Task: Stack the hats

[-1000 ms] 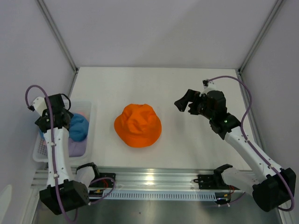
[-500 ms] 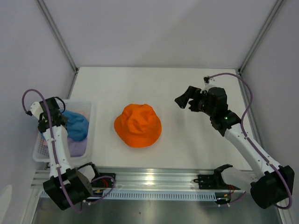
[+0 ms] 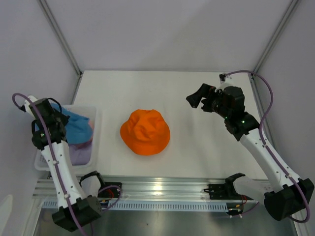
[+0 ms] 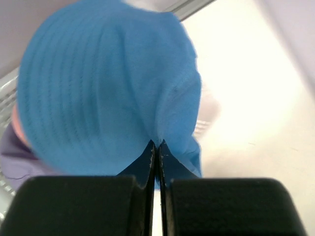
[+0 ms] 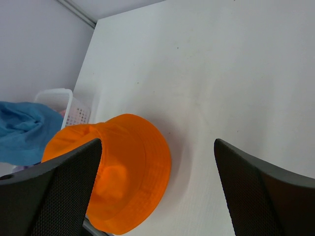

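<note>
An orange hat [image 3: 145, 132] lies crown up in the middle of the table, and its brim also shows in the right wrist view [image 5: 128, 167]. My left gripper [image 3: 63, 115] is over the white basket [image 3: 94, 112], shut on a pinch of the blue hat [image 3: 76, 127]. In the left wrist view the blue hat [image 4: 98, 88] hangs from the closed fingertips of that gripper [image 4: 156, 143]. A pink hat [image 3: 83, 140] and a lavender hat [image 3: 78, 153] lie under it in the basket. My right gripper [image 3: 199, 97] hovers open to the right of the orange hat, holding nothing [image 5: 155, 147].
The white mesh basket [image 5: 64, 98] stands at the table's left edge, next to the left wall. White walls and metal frame posts close in the back and both sides. An aluminium rail [image 3: 162, 189] runs along the near edge.
My left gripper has shut on the blue hat and risen a little, pulling the hat up. The right arm has risen slightly away from the orange hat.
</note>
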Robot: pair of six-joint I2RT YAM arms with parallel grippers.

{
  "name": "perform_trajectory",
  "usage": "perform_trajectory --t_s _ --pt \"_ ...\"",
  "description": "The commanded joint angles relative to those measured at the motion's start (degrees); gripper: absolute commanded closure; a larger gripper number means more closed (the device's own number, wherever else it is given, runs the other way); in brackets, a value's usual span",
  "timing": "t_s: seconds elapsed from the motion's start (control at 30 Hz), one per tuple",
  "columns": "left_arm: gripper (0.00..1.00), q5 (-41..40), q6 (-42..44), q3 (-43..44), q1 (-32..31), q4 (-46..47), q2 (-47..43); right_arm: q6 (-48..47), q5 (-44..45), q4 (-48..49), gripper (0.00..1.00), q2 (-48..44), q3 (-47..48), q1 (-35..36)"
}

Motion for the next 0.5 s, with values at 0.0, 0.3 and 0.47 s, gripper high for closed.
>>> perform_trajectory --t_s 0.0,0.3,0.47 --pt "0.99 7.6 1.5 11.0 -5.5 -3.6 -4.3 -1.7 1.7 -0.4 0.00 -0.6 3.8 -0.2" --pt "0.99 28.2 -5.3 20.0 -20.9 -4.3 -7.2 -2.1 1.2 1.5 0.00 1.0 4.9 -0.5" --pt "0.99 31.8 -8.7 22.1 -35.5 -0.2 -3.7 -2.8 1.8 2.4 0.00 1.2 3.8 -0.7"
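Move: The left hand already pinches the blue hat over the basket. The orange hat it is being taken to lies about 33 cm to its right, level fore and aft, with its middle some 15 cm below. Of the hats left in the basket, the pink one is roughly 17 cm beneath the hand and 3 cm back, the purple one about 13 cm back at similar depth. From the right hand, the orange hat is around 22 cm left, 10 cm back and 19 cm down. Right and up out of the basket the left hand sweeps, about 21 cm sideways and 16 cm higher, carrying the blue hat across towards the orange one. The climb comes first and levels off near the end while the rightward swing goes on; the wrist turns some 50 degrees clockwise and tips up about 25, the shut fingers keeping their pinch. ##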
